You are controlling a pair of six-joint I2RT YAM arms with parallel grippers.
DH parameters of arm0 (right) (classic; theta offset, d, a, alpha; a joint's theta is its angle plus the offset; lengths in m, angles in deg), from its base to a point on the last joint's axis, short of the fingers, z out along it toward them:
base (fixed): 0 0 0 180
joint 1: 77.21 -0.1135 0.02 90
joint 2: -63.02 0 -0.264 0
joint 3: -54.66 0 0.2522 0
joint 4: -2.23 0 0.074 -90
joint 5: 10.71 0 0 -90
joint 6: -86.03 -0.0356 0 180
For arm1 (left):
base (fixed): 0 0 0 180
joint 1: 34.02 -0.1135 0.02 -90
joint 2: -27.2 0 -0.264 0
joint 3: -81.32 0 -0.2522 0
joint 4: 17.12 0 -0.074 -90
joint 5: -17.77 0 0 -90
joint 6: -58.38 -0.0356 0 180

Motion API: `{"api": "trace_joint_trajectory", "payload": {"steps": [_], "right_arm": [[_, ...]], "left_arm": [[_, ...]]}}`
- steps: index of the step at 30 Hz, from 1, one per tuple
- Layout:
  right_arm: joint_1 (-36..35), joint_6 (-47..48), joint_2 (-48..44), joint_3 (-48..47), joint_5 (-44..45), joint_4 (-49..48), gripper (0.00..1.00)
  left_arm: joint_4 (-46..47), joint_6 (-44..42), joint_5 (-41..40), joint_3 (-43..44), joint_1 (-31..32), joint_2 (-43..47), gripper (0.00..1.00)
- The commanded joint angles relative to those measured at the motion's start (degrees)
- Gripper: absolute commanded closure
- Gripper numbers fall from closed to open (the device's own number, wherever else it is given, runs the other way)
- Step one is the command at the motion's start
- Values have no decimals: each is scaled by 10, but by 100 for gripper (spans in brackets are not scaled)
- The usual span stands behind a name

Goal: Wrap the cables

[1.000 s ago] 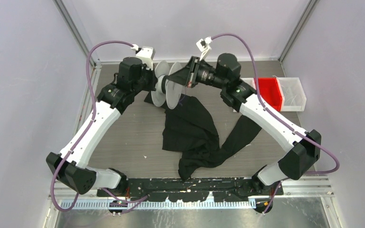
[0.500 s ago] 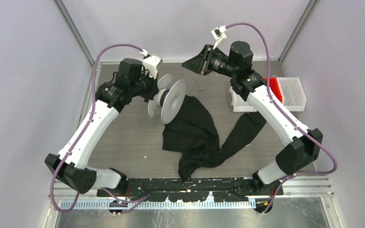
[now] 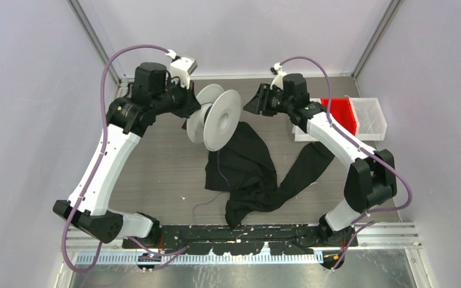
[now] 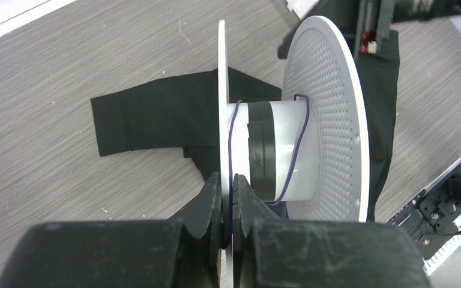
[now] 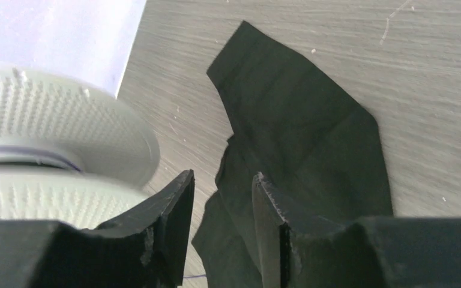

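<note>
A white plastic spool point(image 3: 222, 117) is held in the air over the back of the table. My left gripper point(image 3: 189, 111) is shut on its near flange point(image 4: 222, 90), with the thin dark purple cable point(image 4: 233, 141) pinched beside the flange between the jaws point(image 4: 228, 186). The cable loops loosely once over the hub point(image 4: 279, 150). In the top view the cable point(image 3: 218, 171) hangs from the spool and trails over the black cloth to the table. My right gripper point(image 3: 253, 102) is open and empty just right of the spool point(image 5: 66, 144), its jaws point(image 5: 223, 180) above the cloth.
A large black cloth point(image 3: 246, 162) lies crumpled mid-table under the spool and also shows in the right wrist view point(image 5: 300, 132). A red bin point(image 3: 339, 114) and a clear bin point(image 3: 371, 117) stand at the back right. Grey walls close in the sides and the back.
My right gripper pulled away from the spool, rose, then came down to its right. My left arm raised the spool a little. The cable now trails over the cloth.
</note>
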Motion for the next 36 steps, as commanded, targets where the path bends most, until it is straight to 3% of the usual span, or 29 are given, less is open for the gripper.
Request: {"api": "trace_joint_trajectory", "payload": {"steps": [1, 6, 9, 13, 16, 22, 28, 36], "right_arm": [[-1, 39, -118, 48, 33, -47, 52], [-18, 84, -251, 222, 47, -151, 31], [-44, 94, -290, 274, 54, -141, 29], [-133, 89, -299, 329, 102, -193, 27], [-199, 81, -272, 352, 201, -243, 26], [-253, 58, -192, 376, 266, -380, 21], [-264, -4, -90, 379, 361, -510, 18], [-270, -44, 49, 332, 385, -611, 18]], "left_arm": [[8, 43, 16, 47, -12, -10, 100], [33, 57, -9, 48, -13, 2, 100], [46, 65, -33, 74, -13, 17, 100], [37, 74, -71, 135, -13, 16, 100], [42, 94, -103, 168, -13, 16, 100], [8, 106, -127, 256, -13, -10, 100], [7, 109, -145, 294, -13, -12, 100], [-6, 114, -146, 317, -13, -7, 100]]}}
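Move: The loose cable tail hangs below the spool. Its middle is about 17 cm back, 8 cm left and 15 cm below the right hand, and some 9 cm back, 8 cm right and 26 cm below the left. The held spool's middle lies 7 cm back, 9 cm left and 4 cm above the right hand. The black cloth lies 7 cm back of that hand, 3 cm left and 23 cm down. The dangling cable tail is what the right hand comes for. That hand draws back about 15 cm, swings left, then eases forward again while sinking, ending some 10 cm lower with its fingers tipped up and opened from half to wide. The left hand keeps its pinch on the spool's flange, lifts it about 16 cm and a little left, tipping up and turning counter-clockwise. ##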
